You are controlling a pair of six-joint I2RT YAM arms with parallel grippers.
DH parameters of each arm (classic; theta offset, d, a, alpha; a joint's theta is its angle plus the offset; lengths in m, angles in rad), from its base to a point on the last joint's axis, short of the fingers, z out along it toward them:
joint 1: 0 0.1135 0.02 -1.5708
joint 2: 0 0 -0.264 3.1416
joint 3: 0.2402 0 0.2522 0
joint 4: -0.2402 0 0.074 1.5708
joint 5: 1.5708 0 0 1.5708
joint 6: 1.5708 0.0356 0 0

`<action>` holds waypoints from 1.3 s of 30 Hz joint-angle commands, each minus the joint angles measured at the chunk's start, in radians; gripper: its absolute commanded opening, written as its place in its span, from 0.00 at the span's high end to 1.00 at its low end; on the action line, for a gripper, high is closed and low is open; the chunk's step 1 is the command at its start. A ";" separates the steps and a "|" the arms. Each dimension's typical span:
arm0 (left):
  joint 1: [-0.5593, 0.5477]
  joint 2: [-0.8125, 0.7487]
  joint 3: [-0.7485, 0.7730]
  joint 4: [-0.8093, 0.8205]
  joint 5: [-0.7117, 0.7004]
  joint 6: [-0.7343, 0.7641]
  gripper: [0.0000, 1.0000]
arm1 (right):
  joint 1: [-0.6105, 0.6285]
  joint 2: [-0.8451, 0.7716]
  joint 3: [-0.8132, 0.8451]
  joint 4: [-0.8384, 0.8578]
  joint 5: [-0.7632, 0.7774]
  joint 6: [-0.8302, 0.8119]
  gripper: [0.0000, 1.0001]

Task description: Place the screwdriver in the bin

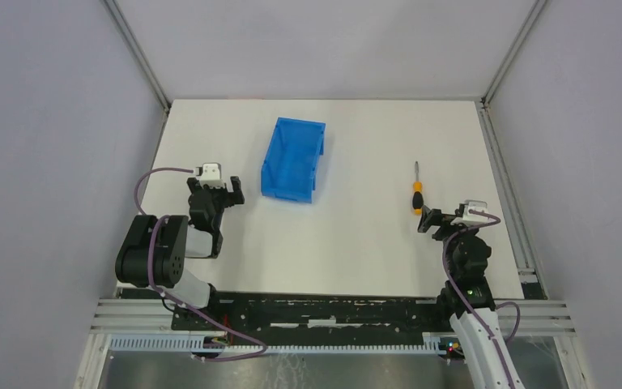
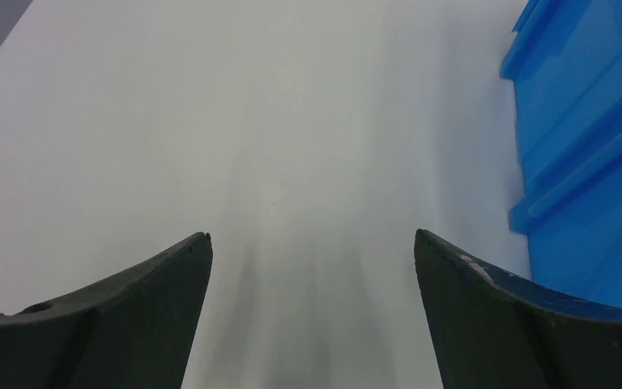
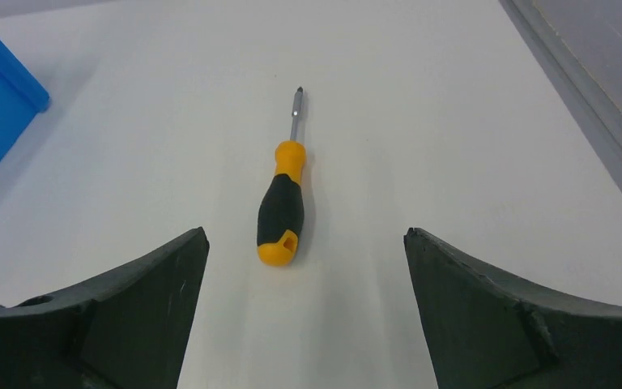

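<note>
The screwdriver [image 1: 416,193] lies flat on the white table at the right, orange-yellow handle with a black grip nearest me, thin shaft pointing away. In the right wrist view the screwdriver [image 3: 282,207] lies just ahead of my fingers, a little left of centre. My right gripper [image 1: 432,220] [image 3: 306,233] is open and empty, just short of the handle end. The blue bin [image 1: 294,159] stands left of centre, lower end toward me. My left gripper [image 1: 225,194] [image 2: 312,235] is open and empty, left of the bin [image 2: 587,154].
The white table [image 1: 356,243] is ringed by grey walls with metal corner posts [image 1: 502,65]. A metal rail [image 3: 591,105] runs along the table's right edge, close to the right arm.
</note>
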 commanded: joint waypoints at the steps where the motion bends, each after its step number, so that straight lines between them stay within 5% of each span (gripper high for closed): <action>1: 0.006 -0.021 -0.002 0.026 0.008 -0.022 0.00 | 0.002 -0.048 -0.008 0.104 0.079 0.084 0.02; 4: 0.006 -0.019 -0.002 0.026 0.007 -0.022 0.00 | 0.002 -0.060 0.025 0.090 0.144 0.111 0.02; 7: 0.006 -0.021 -0.002 0.026 0.008 -0.022 0.00 | 0.002 -0.041 0.121 0.111 0.035 -0.010 0.02; 11: 0.006 -0.021 -0.002 0.026 0.008 -0.022 0.00 | 0.002 0.164 0.401 0.047 -0.051 -0.101 0.02; 18: 0.006 -0.021 -0.002 0.026 0.007 -0.022 0.00 | 0.001 0.815 1.300 -0.602 -0.098 -0.153 0.05; 22: 0.006 -0.020 -0.002 0.026 0.007 -0.022 0.00 | 0.002 1.161 1.629 -0.911 -0.107 -0.160 0.02; 32: 0.006 -0.021 -0.002 0.026 0.007 -0.022 0.00 | 0.001 1.528 1.349 -0.749 -0.043 -0.121 0.13; 39: 0.006 -0.021 -0.002 0.026 0.007 -0.022 0.00 | 0.003 1.660 1.220 -0.628 -0.069 -0.098 0.42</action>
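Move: The screwdriver lies flat, roughly 12 cm ahead of the right gripper and 2 cm to its left, about 10 cm below it, handle towards the robot and shaft pointing away. The blue bin stands around 36 cm to the left of the screwdriver and some 9 cm farther out. From the left gripper, the screwdriver is some 58 cm to the right, about level in reach and 6 cm lower. Swing the right gripper up and forward in a high arc, rising some 32 cm, then plunge it about 40 cm, drawing back towards the base as it sinks onto the screwdriver. Tip the fingers about 65 degrees to point steeply down, set them either side of the handle near its yellow collar, and start closing, stopping about two thirds open. ##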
